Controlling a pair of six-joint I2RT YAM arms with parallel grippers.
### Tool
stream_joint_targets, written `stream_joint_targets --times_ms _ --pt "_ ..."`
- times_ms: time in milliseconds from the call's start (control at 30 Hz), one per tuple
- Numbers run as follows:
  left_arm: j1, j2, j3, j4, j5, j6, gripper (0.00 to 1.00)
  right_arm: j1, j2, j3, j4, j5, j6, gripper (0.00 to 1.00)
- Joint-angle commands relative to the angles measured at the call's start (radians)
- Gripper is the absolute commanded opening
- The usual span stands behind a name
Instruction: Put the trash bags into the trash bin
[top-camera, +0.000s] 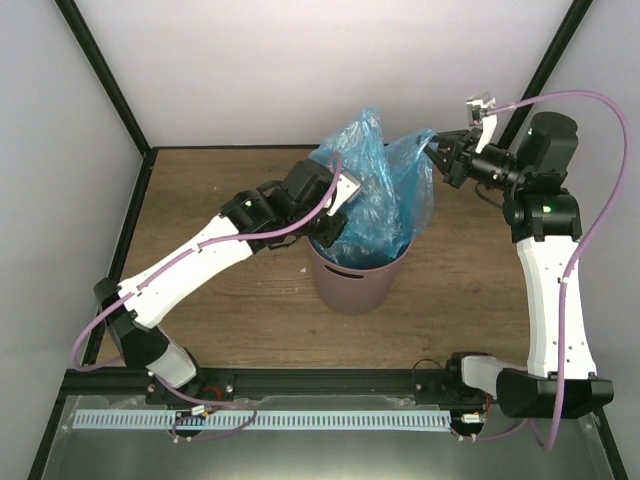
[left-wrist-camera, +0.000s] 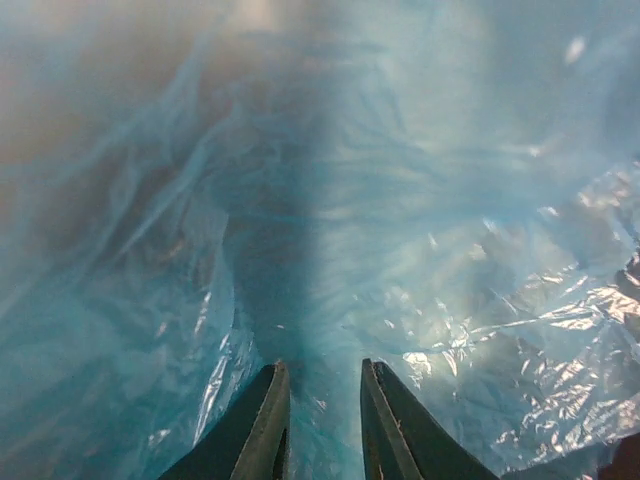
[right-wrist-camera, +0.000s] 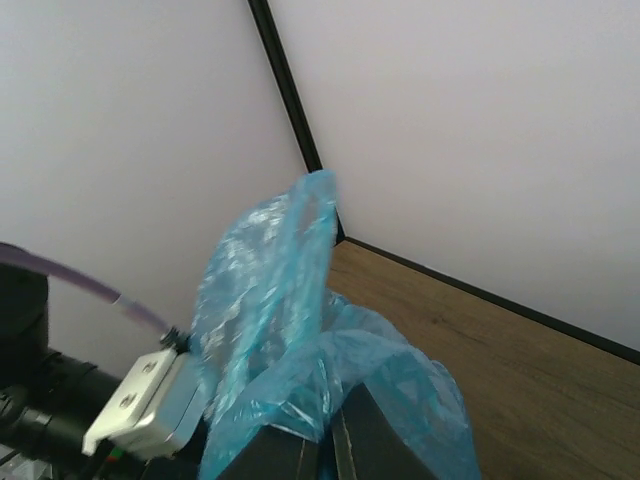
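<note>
The light-blue trash bag (top-camera: 375, 190) stands bunched in the mauve-brown trash bin (top-camera: 355, 285) at the table's middle, with most of it rising above the rim. My left gripper (top-camera: 335, 225) is at the bin's left rim, pressed into the bag. In the left wrist view the bag (left-wrist-camera: 400, 200) fills the picture. There the left gripper (left-wrist-camera: 325, 365) has its jaws a little apart with film in the gap; I cannot tell whether it is pinched. My right gripper (top-camera: 437, 150), up at the bag's right corner, is shut on the bag's edge. In the right wrist view that gripper (right-wrist-camera: 330, 415) has the bag (right-wrist-camera: 270, 290) draped over it.
The wooden table (top-camera: 220, 190) is framed by black posts and white walls on the left, back and right. The left arm's wrist block (right-wrist-camera: 140, 400) shows beside the bag in the right wrist view. Both arm bases sit on the black rail (top-camera: 330, 382) at the near edge.
</note>
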Motion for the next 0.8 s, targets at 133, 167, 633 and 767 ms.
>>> stream_joint_targets --times_ms 133,167,633,767 --pt "0.02 -0.128 -0.032 0.093 0.01 -0.016 0.32 -0.002 -0.037 -0.038 0.021 -0.012 0.029 0.01" --pt "0.02 -0.154 -0.042 0.093 0.018 -0.028 0.33 -0.002 -0.039 -0.041 0.026 -0.013 0.031 0.01" --pt "-0.098 -0.204 -0.042 0.301 0.129 -0.377 0.7 -0.002 -0.023 -0.053 0.063 -0.027 0.054 0.01" --pt "-0.16 -0.14 0.023 0.296 0.0 -0.443 0.7 -0.002 -0.015 -0.046 0.062 -0.03 0.055 0.01"
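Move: The trash bag's loose upper part has its middle about 4 cm ahead of the left hand, 5 cm to its right and 4 cm above it. The trash bin, with the bag's lower part inside, is centred some 3 cm ahead, 3 cm to the right and 17 cm below. From the right hand, which already grips a top corner of the bag, the bag's middle lies roughly 8 cm left, level fore and aft, and 13 cm down. The left fingertips come free of the bag's folds at the bin mouth as the left hand rises about 11 cm and draws back some 6 cm, drifting left before swinging back right. Its fingers open wide and tilt up about 30 degrees, from steeply down to pointing mostly right across the front of the bag. The right hand keeps its pinch on the corner, almost still. ##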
